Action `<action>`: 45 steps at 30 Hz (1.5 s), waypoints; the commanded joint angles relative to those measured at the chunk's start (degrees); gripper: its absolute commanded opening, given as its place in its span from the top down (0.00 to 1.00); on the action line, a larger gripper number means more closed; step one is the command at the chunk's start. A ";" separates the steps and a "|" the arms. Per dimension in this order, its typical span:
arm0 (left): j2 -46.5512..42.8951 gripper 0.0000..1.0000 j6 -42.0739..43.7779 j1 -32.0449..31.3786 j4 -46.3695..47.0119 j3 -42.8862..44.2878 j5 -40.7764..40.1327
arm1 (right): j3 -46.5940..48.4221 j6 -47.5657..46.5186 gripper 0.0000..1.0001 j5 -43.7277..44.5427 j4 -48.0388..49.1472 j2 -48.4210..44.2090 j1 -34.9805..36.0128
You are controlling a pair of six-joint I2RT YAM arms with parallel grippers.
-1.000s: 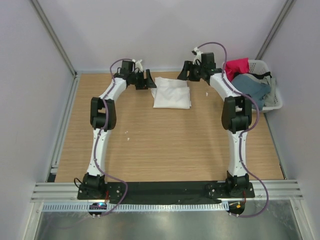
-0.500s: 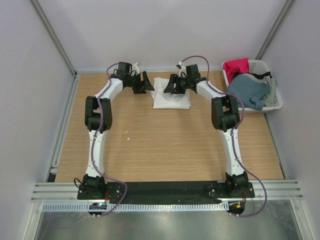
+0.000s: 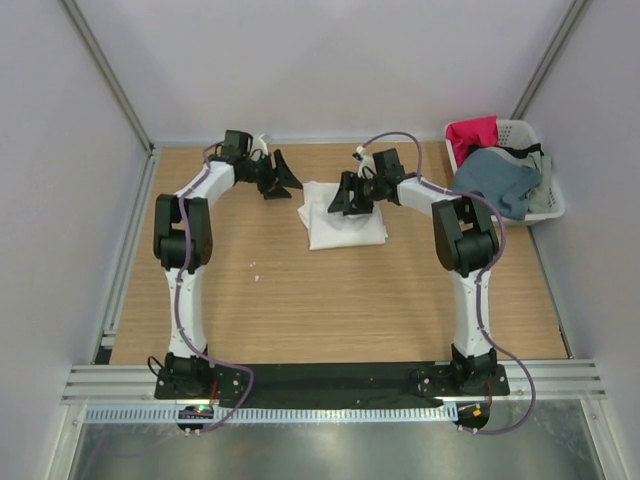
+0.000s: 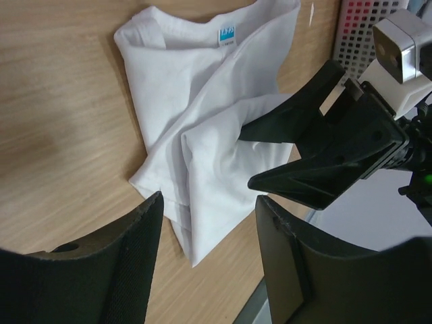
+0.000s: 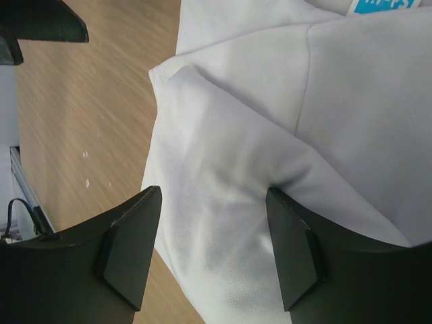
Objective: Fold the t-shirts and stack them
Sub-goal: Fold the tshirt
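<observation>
A plain white t-shirt lies folded on the wooden table, its blue neck label at its far edge. My right gripper stands open right over it, and one fingertip dents the cloth. A ridge of white cloth runs between its fingers. My left gripper hovers open just left of the shirt, holding nothing; in the left wrist view its fingers frame the shirt's corner and the right gripper. A red-pink t-shirt and a slate blue t-shirt lie in the basket.
The white slotted basket stands at the table's far right corner. Grey walls close in the back and sides. A metal rail runs along the table's left edge. Small white specks lie on the wood.
My right gripper moved nearer and down onto the white shirt, which shifted nearer and skewed. My left gripper drew back left a little and its jaws narrowed slightly.
</observation>
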 commanded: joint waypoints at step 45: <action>5.04 0.41 30.95 -11.68 -26.60 15.62 -18.09 | -7.21 -19.23 0.34 6.70 -10.07 -13.20 -9.34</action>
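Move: My right fingertips are down on the t-shirt's upper half: its middle is about 3 cm back and 1 cm to the right, its upper right corner some 4 cm ahead and 8 cm to the right, its near edge 12 cm back. The laundry basket stands about 42 cm to the right and 8 cm ahead. From my left hand, the t-shirt's left edge lies about 6 cm back, 2 cm to the right and 5 cm below. With open fingers pressed on the cloth, my right hand drags the t-shirt another 4 cm or so back, then lifts off, arcs forward and about 12 cm right, and sinks beside its upper right corner. My open left hand comes back over the shirt's left edge, turns clockwise with its fingers tipping steeper, about 35 degrees in all, then eases right and sinks close to the cloth. ##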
